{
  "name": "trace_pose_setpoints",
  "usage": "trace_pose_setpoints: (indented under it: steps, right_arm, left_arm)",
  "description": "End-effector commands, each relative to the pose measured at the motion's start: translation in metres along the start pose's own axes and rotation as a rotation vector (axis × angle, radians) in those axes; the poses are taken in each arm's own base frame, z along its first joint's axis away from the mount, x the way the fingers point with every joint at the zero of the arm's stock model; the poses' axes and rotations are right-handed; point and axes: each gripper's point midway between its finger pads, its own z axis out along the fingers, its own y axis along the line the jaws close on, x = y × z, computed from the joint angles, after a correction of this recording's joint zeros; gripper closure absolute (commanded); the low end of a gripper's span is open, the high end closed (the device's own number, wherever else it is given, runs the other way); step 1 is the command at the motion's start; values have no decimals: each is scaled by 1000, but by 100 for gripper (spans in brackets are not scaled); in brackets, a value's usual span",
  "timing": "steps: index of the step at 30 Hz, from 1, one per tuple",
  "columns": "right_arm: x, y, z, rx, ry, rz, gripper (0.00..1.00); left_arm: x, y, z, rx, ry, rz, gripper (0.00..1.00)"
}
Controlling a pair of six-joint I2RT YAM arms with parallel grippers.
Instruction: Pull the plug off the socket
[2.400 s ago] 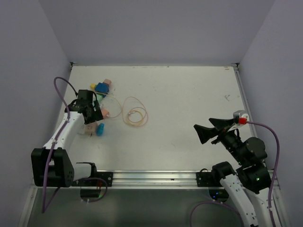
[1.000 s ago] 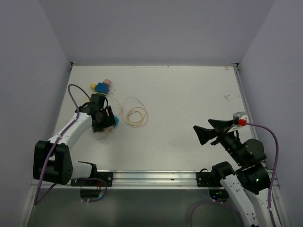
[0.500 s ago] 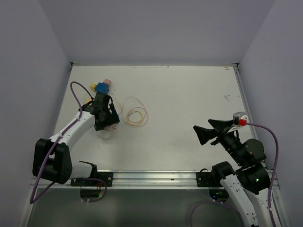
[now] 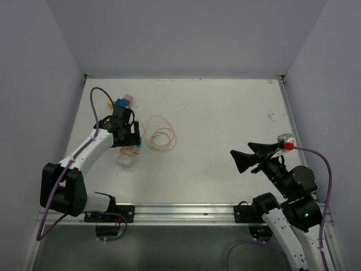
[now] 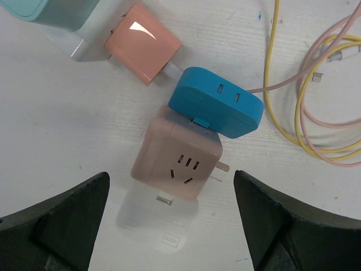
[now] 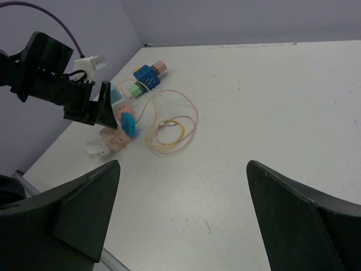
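Observation:
A pink cube socket [image 5: 177,166] lies on the white table. A blue plug [image 5: 217,107] sits in its far side and a white plug [image 5: 155,217] in its near side. My left gripper [image 5: 172,226] hovers above them, open and empty, with one finger [image 5: 56,220] on each side of the white plug. In the top view the left gripper [image 4: 125,135] is over the cluster, and the white plug [image 4: 125,160] shows just in front of it. My right gripper [image 4: 243,158] is open and empty, far to the right. It sees the socket [image 6: 115,139] from a distance.
An orange plug [image 5: 144,49] and a teal block [image 5: 39,8] lie just beyond the socket. Coiled yellow and pink cables [image 4: 161,137] lie to its right. A blue cube [image 4: 120,104] with a pink piece [image 4: 127,99] sits near the back left.
My left gripper has swung right from the table's left edge and then toward the back, uncovering the white plug and pink socket on its near side. The right arm has not moved.

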Motion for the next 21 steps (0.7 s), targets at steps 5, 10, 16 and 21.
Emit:
trace_pose_setpoints:
  steps: [5, 10, 16, 21]
  right_arm:
    - [-6, 10, 1, -44, -17, 20, 1]
    - [-5, 10, 3, -48, -7, 26, 1]
    - [-5, 11, 3, -49, -9, 28, 1]
    - [-4, 10, 3, -48, -7, 29, 1]
  left_arm:
    - [6, -6, 15, 54, 14, 157, 7]
    - [7, -9, 23, 68, 17, 180, 11]
    - [21, -18, 30, 105, 65, 126, 21]
    - [29, -29, 27, 133, 86, 52, 27]
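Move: The pink cube socket sits about 6 cm below the left hand, roughly 1 cm ahead and 2 cm to its right. The blue plug stands in its far side, some 3 cm ahead of the socket and 2 cm to its right; the white block lies about 5 cm back from the socket and 2 cm left of it. The pink charger is around 6 cm ahead of the socket and 3 cm left. From the right hand the socket is about 11 cm ahead, 39 cm left and 27 cm below. The pink socket comes between the left hand's fingers as that hand sinks about 4 cm over it, drifting a little right and back late on. The wrist turns some 10 degrees clockwise, and the wide-open fingers close by about a fifth until one tip stands at each side of the socket; a firm pinch can't be seen yet. ##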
